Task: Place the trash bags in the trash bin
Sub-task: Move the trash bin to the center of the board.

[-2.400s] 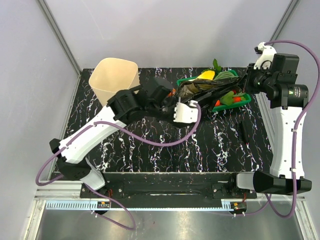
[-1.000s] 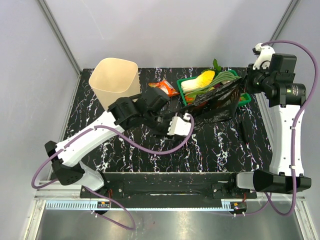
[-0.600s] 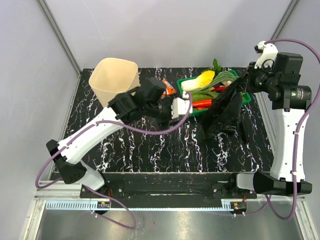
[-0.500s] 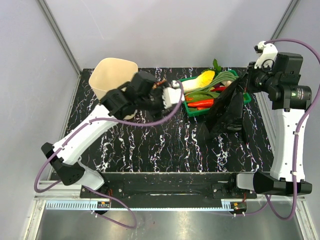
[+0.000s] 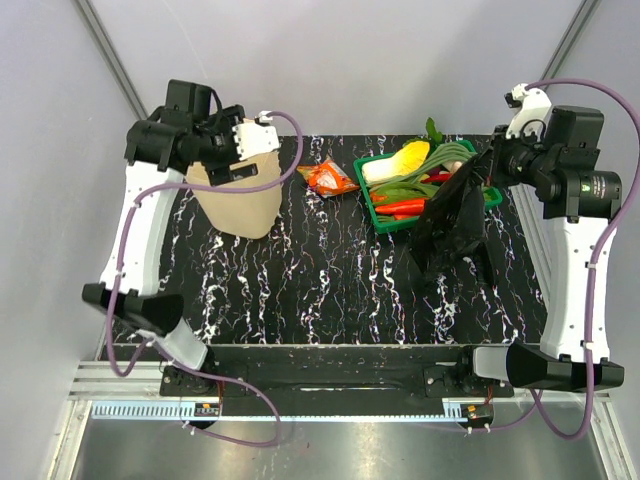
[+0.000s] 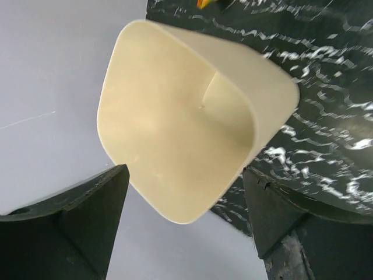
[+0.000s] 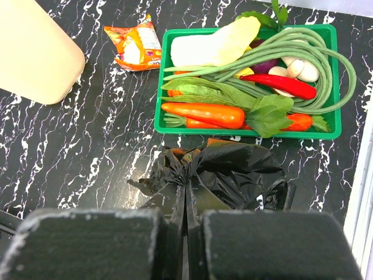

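Note:
A black trash bag hangs crumpled from my right gripper, which is shut on its gathered top just in front of the green tray. In the right wrist view the bag bunches under the closed fingers of the gripper. The cream trash bin stands at the back left. My left gripper is raised over it, open and empty. In the left wrist view the bin's open mouth fills the frame between the spread fingers of the gripper.
A green tray of vegetables sits at the back right, and shows in the right wrist view. An orange snack wrapper lies between bin and tray, also in the right wrist view. Grey walls stand behind and to the sides.
My left gripper let go of the bag and swung up and left to above the bin. The bag, once stretched between both grippers, now hangs from the right gripper alone.

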You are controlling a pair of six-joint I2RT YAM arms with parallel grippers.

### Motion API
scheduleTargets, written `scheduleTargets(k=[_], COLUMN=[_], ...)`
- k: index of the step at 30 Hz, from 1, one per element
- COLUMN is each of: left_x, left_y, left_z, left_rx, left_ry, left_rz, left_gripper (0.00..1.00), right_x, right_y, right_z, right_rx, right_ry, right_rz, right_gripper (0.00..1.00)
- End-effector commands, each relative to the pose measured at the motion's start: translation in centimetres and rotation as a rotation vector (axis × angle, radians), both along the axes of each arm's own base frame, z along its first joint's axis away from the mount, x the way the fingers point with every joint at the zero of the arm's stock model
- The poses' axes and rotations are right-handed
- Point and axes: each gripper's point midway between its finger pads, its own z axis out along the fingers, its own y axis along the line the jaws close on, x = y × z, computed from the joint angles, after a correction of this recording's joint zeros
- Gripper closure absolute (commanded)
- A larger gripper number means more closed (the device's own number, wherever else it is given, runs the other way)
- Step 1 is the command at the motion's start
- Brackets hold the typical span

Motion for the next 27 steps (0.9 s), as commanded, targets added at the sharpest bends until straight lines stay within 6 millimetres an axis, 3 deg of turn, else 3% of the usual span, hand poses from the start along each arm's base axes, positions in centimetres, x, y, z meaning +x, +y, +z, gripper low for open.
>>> scheduleTargets(k=[1,5,9,11,15,17,22,27], left_x=[-0.2,1.3,1.3,1.8,3.9,3.9,1.4,-1.4], left_y=[2.2,3.8,4.4,4.3,3.9,3.9,3.8,4.1], left_z=[-4.3,-7.2,-8.9,-8.2,-5.1,-3.5,-0.5,-1.3], left_rx=[0.167,0.222,0.249,0.225,0.135,0.130,0.128,0.165], left_ry=[0.188,0.270,0.305,0.284,0.126,0.061,0.001,0.066], left_rz=[-0.147,-0.158,-0.195,-0.183,-0.119,-0.123,-0.195,-0.262], left_gripper=[0.16,0.17,0.18,0.18,0.18,0.19,0.19,0.19], right_x=[-0.4,-0.5,-0.5,-0.6,-0.5,-0.4,-0.4,-0.4], right_y=[0.2,0.2,-0.1,-0.2,-0.2,-0.1,-0.1,0.0], right_z=[0.3,-0.1,-0.7,-0.8,-0.9,-1.1,-1.5,-1.6], right_rx=[-0.007,-0.013,-0.022,-0.027,-0.025,-0.021,-0.019,-0.017], right_ry=[-0.021,-0.011,0.006,0.007,0.009,0.014,0.024,0.022], right_rz=[0.024,0.025,0.017,0.014,0.012,0.015,0.018,0.022], right_gripper=[1.00,1.00,1.00,1.00,1.00,1.00,1.00,1.00])
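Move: The trash bin stands just below my left hand, its middle about 3 cm ahead, 3 cm to the right and 17 cm down, with the open rim only some 5 cm below. The orange snack bag lies on the board about 14 cm to the right of the bin and 5 cm farther out; the vegetable tray is some 32 cm to the bin's right, 3 cm farther out. From my right hand the bin is roughly 42 cm left, 6 cm ahead and 20 cm lower. With fingers kept wide open, I dip my left hand forward and down about 9 cm to the bin's rim, edging left and rolling its left side up, then lift it nearly back to its starting height, drawing back about 3 cm and still open. Meanwhile my right hand keeps its pinch on the hanging black trash bag and sinks a couple of centimetres. ##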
